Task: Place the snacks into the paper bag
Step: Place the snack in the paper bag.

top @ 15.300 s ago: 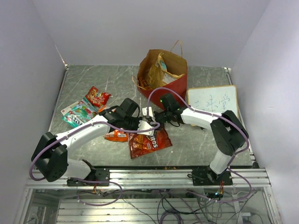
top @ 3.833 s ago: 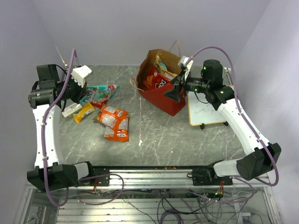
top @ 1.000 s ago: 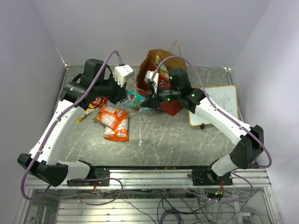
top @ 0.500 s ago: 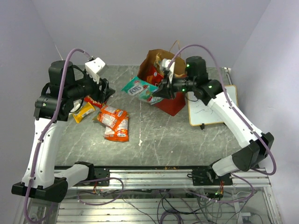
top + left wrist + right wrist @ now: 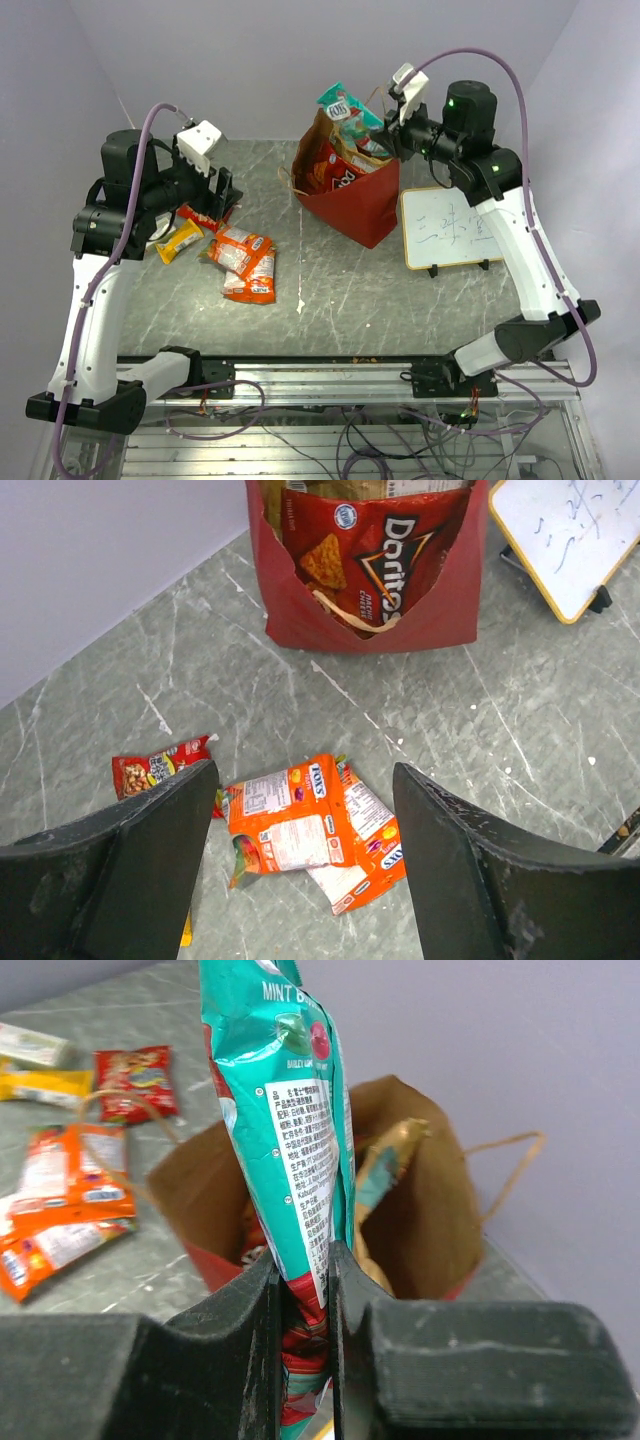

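Note:
The red paper bag (image 5: pixel 352 205) stands upright at the back of the table, with a red Doritos bag (image 5: pixel 385 550) and other snacks inside. My right gripper (image 5: pixel 388 138) is shut on a teal-white packet (image 5: pixel 343 106) and holds it upright over the bag's mouth (image 5: pixel 420 1230). The packet (image 5: pixel 290 1110) is pinched between the jaws of that gripper (image 5: pixel 305 1260). My left gripper (image 5: pixel 222 195) hangs open and empty above two orange packets (image 5: pixel 290 820). A small red packet (image 5: pixel 160 765) and a yellow one (image 5: pixel 180 240) lie to their left.
A wood-framed whiteboard (image 5: pixel 455 225) stands right of the bag. The bag's thin handles (image 5: pixel 510 1175) stick out at its rim. Purple walls close in the table on three sides.
My left gripper opened, let go of the teal packet and drew back left. My right gripper carried the packet up and right, from beside the bag to above its mouth.

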You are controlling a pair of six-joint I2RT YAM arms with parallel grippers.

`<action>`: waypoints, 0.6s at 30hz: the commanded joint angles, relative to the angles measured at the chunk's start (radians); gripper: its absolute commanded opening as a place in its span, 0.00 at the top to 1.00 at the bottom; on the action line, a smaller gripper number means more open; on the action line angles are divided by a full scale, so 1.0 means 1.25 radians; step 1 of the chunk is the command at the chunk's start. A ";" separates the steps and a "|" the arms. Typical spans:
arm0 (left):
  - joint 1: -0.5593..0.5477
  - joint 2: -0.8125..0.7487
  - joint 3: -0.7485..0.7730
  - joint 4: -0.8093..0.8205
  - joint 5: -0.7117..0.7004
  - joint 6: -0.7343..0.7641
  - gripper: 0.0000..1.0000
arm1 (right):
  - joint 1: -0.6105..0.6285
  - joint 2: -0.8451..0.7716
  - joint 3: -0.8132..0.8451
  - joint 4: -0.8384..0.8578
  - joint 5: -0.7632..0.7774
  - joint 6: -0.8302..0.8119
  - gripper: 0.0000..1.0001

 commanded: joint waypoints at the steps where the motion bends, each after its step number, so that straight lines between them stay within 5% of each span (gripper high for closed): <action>1: 0.010 -0.006 0.011 0.030 -0.066 -0.010 0.18 | -0.004 0.060 0.064 -0.024 0.182 -0.028 1.00; 18: 0.014 -0.027 -0.010 0.033 -0.062 0.002 0.17 | -0.004 0.258 0.174 -0.083 0.306 -0.085 1.00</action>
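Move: Holding the teal snack pack, the right hand has the middle of the red paper bag about 12 cm ahead, some 6 cm to its left and roughly 27 cm below. The Doritos already in the bag lie about 7 cm ahead, 9 cm left and 22 cm down. The whiteboard stands some 21 cm to the hand's right, 2 cm ahead and well below. From the left hand, the bag is about 20 cm ahead, 26 cm right and 24 cm below. Swinging the held teal pack over the paper bag's mouth, the right hand first travels forward, then forward and down, about 9 cm each way with a slight drift right. The wrist turns some 15 degrees clockwise while the fingertips dip about 20 degrees, pointing the pack into the bag. The fingers keep their closed pinch on the pack's end. ##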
